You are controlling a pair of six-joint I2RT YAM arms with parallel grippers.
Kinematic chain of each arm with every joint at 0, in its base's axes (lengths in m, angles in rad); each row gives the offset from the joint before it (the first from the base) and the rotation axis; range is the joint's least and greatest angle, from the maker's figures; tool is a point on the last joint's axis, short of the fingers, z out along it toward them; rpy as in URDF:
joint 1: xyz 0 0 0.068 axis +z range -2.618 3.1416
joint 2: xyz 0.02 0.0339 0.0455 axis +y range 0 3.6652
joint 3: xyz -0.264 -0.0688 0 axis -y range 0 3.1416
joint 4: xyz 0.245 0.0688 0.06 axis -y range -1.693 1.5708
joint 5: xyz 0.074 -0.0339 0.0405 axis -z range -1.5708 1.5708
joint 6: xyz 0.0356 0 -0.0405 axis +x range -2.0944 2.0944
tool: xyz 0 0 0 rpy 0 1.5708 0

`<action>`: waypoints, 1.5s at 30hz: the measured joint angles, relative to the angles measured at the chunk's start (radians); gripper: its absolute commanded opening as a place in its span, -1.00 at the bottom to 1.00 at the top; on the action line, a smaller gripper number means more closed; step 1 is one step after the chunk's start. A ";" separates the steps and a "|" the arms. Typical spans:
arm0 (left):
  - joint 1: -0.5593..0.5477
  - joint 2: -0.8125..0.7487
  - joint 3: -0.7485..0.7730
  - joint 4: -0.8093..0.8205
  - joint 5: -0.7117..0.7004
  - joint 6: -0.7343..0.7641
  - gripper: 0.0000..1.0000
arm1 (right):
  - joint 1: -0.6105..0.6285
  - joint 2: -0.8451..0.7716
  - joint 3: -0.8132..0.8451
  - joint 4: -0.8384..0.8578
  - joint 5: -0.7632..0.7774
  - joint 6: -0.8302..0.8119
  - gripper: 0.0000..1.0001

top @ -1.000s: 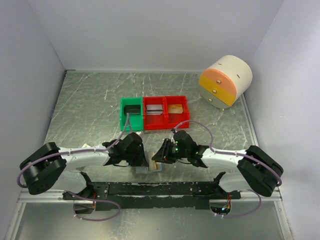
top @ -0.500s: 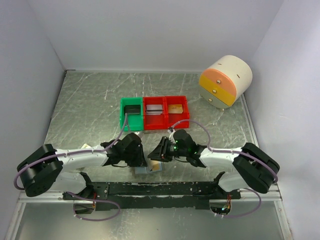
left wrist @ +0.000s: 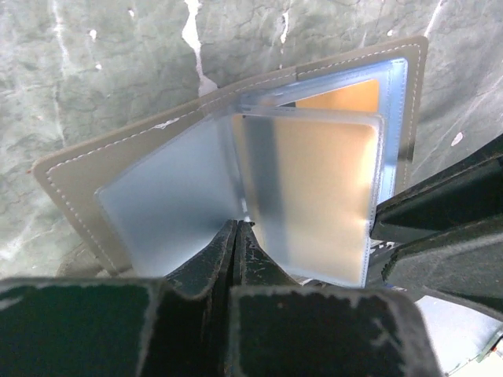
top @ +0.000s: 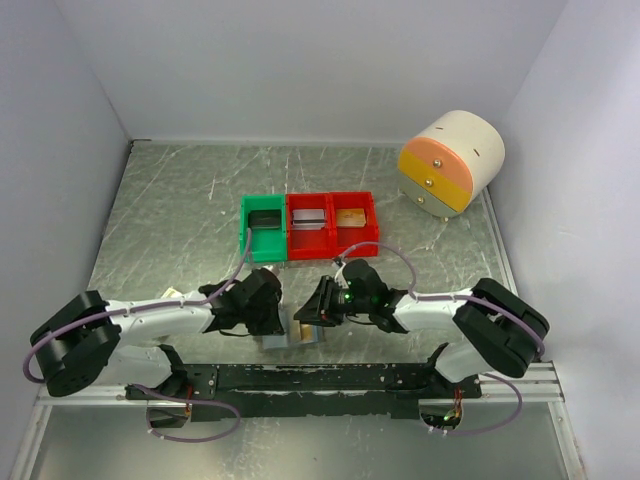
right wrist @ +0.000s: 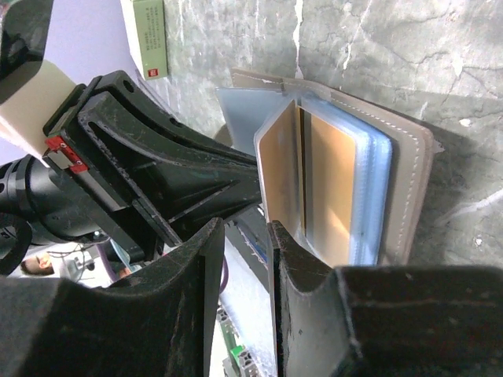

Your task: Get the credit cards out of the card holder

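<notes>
The card holder [top: 292, 338] lies open between both arms at the table's near edge, grey with pale blue pockets [left wrist: 157, 196]. One pocket leaf stands up with an orange-tan credit card [left wrist: 322, 188] inside, and a second card [left wrist: 346, 96] shows in the pocket behind it. My left gripper [left wrist: 236, 228] is shut, its tips pinched at the lower edge where the pocket leaves meet. My right gripper [right wrist: 245, 236] is open beside the holder [right wrist: 409, 181]. The raised leaf with its card [right wrist: 277, 165] stands just beyond its fingertips. Another card [right wrist: 330, 188] sits behind.
A green bin [top: 262, 228] and two red bins [top: 309, 228] [top: 354, 222] stand in a row just beyond the arms. A round cream drawer unit [top: 450, 160] sits at the back right. A small green-and-white box [right wrist: 149, 39] lies to the left. The black base rail [top: 330, 378] borders the near edge.
My left gripper has closed at the pockets' lower edge. Both wrists shifted slightly left, and the holder moved a little with them.
</notes>
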 measured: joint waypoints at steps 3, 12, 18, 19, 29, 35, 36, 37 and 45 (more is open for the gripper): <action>0.000 -0.022 0.000 -0.025 -0.014 -0.003 -0.70 | 0.000 0.012 0.005 0.003 -0.007 0.000 -0.43; 0.000 -0.113 0.014 -0.104 -0.061 -0.009 -0.63 | 0.007 0.041 0.024 0.013 -0.018 0.000 -0.43; 0.000 -0.176 0.042 -0.181 -0.124 -0.012 -0.46 | 0.013 0.042 0.037 0.014 -0.018 0.000 -0.43; 0.000 -0.193 0.046 -0.200 -0.143 -0.014 -0.36 | 0.014 0.042 0.044 0.014 -0.018 0.000 -0.43; 0.006 -0.290 0.073 -0.382 -0.315 -0.062 -0.17 | 0.047 0.091 0.140 -0.011 -0.013 -0.009 -0.43; 0.021 -0.330 0.074 -0.475 -0.359 -0.096 -0.13 | 0.088 0.202 0.248 -0.018 -0.014 -0.019 -0.43; 0.022 -0.342 0.075 -0.491 -0.367 -0.102 -0.12 | 0.095 0.220 0.265 -0.018 -0.014 -0.020 -0.42; 0.022 -0.355 0.076 -0.506 -0.375 -0.108 -0.10 | 0.105 0.241 0.285 -0.018 -0.015 -0.021 -0.41; 0.026 -0.467 0.093 -0.601 -0.419 -0.150 0.12 | 0.143 0.295 0.357 -0.059 -0.004 -0.050 -0.37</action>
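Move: The opened card holder lies flat under both hands. Its left half is centred about 6 cm left of the right hand, 2 cm back and 6 cm down. The lifted card sleeve, free edge at that hand's fingertips, is centred some 2 cm left, 1 cm back and 3 cm below; the right-hand stack lies roughly 1 cm right, 2 cm back, 6 cm below. From the left hand, the left half is about 3 cm left, level fore and aft, 1 cm lower. With the lifted sleeve's free edge at its partly open fingertips, the right hand carries it left over the fold like a page, slowly at first, then fast, about 9 cm to the holder's left edge. The left hand comes off near the fold, rising first, then swings left out of the way, about 10 cm left and 7 cm up, turning some 20 degrees counter-clockwise and opening to roughly half. ##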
